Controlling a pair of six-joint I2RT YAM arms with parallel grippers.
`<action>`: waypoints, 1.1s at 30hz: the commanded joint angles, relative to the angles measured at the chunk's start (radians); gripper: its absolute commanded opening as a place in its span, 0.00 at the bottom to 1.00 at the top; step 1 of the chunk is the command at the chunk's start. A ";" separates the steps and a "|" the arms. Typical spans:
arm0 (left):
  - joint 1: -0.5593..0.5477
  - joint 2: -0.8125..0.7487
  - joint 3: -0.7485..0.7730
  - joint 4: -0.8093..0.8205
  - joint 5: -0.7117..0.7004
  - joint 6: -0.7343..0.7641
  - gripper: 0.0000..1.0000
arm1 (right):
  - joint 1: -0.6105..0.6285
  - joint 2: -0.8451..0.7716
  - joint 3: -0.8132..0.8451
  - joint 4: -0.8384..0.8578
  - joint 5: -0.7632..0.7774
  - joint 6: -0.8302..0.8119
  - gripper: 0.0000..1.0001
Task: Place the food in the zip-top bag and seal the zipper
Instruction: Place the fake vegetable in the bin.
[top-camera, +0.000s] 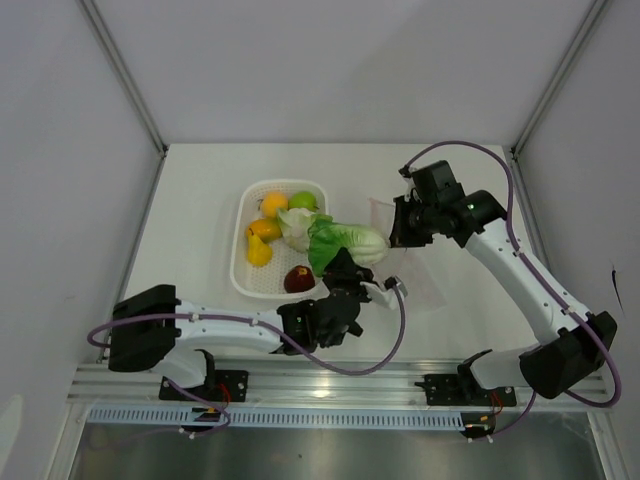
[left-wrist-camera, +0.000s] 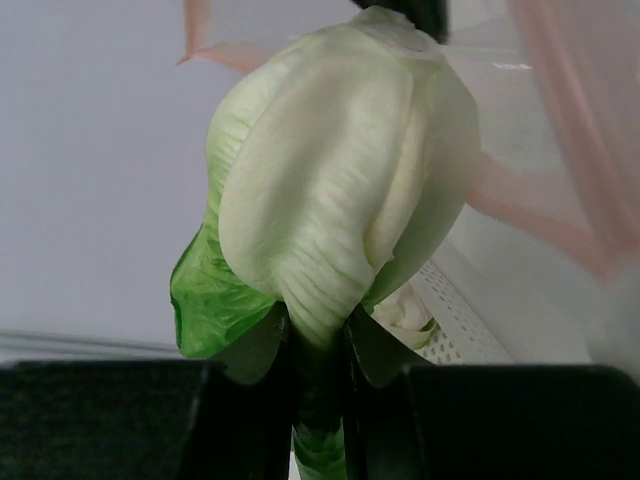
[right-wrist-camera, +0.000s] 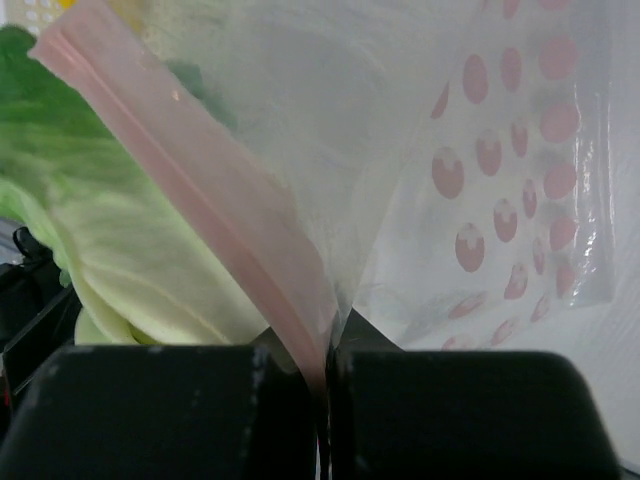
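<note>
My left gripper (top-camera: 349, 270) (left-wrist-camera: 318, 335) is shut on the leafy part of a green-white lettuce (top-camera: 345, 243) (left-wrist-camera: 330, 200) and holds it raised between the basket and the bag. My right gripper (top-camera: 401, 231) (right-wrist-camera: 328, 350) is shut on the pink zipper (right-wrist-camera: 200, 190), lifting one lip of the clear, pink-dotted zip-top bag (top-camera: 418, 266) (right-wrist-camera: 500, 150). The lettuce's (right-wrist-camera: 130, 250) white stem end sits at the bag's mouth. A second lettuce (top-camera: 293, 222), orange-yellow fruits (top-camera: 262, 228), a lime-green fruit (top-camera: 303, 201) and a dark red apple (top-camera: 297, 279) lie in the basket.
The white perforated basket (top-camera: 243, 262) (left-wrist-camera: 455, 325) stands left of centre, right beside my left gripper. Grey walls close in the table on the left, right and back. Purple cables loop from both arms near the front edge.
</note>
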 joint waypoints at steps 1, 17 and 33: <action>-0.054 -0.077 -0.068 0.067 0.090 0.071 0.01 | 0.007 -0.018 0.044 0.009 0.054 -0.056 0.00; -0.071 -0.007 -0.162 0.555 -0.004 0.402 0.00 | 0.030 0.016 0.116 -0.051 0.093 -0.112 0.00; 0.034 -0.247 -0.278 1.071 -0.333 0.343 0.01 | 0.037 -0.008 -0.003 -0.009 0.275 -0.102 0.00</action>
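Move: The left fingers still grip the lettuce by its leafy end, with the bag's open mouth about 8 cm to their right, 1 cm ahead and roughly 5 cm lower. The white basket's middle is some 13 cm left, 7 cm ahead and 18 cm below; in it the red apple lies about 9 cm left, level fore and aft, 17 cm down. The right hand keeps the bag's rim pinched; from it the lettuce sits 9 cm left, 1 cm back and about level. Still gripping the lettuce, the left hand draws it clear of the bag mouth, first back about 4 cm with a slight dip and clockwise turn, then forward again and in a quickening sweep some 14 cm left and up over the basket, fingers tipping up and turning counter-clockwise. The right hand keeps pinching the rim, rising slightly, then easing right and down about 3 cm. ##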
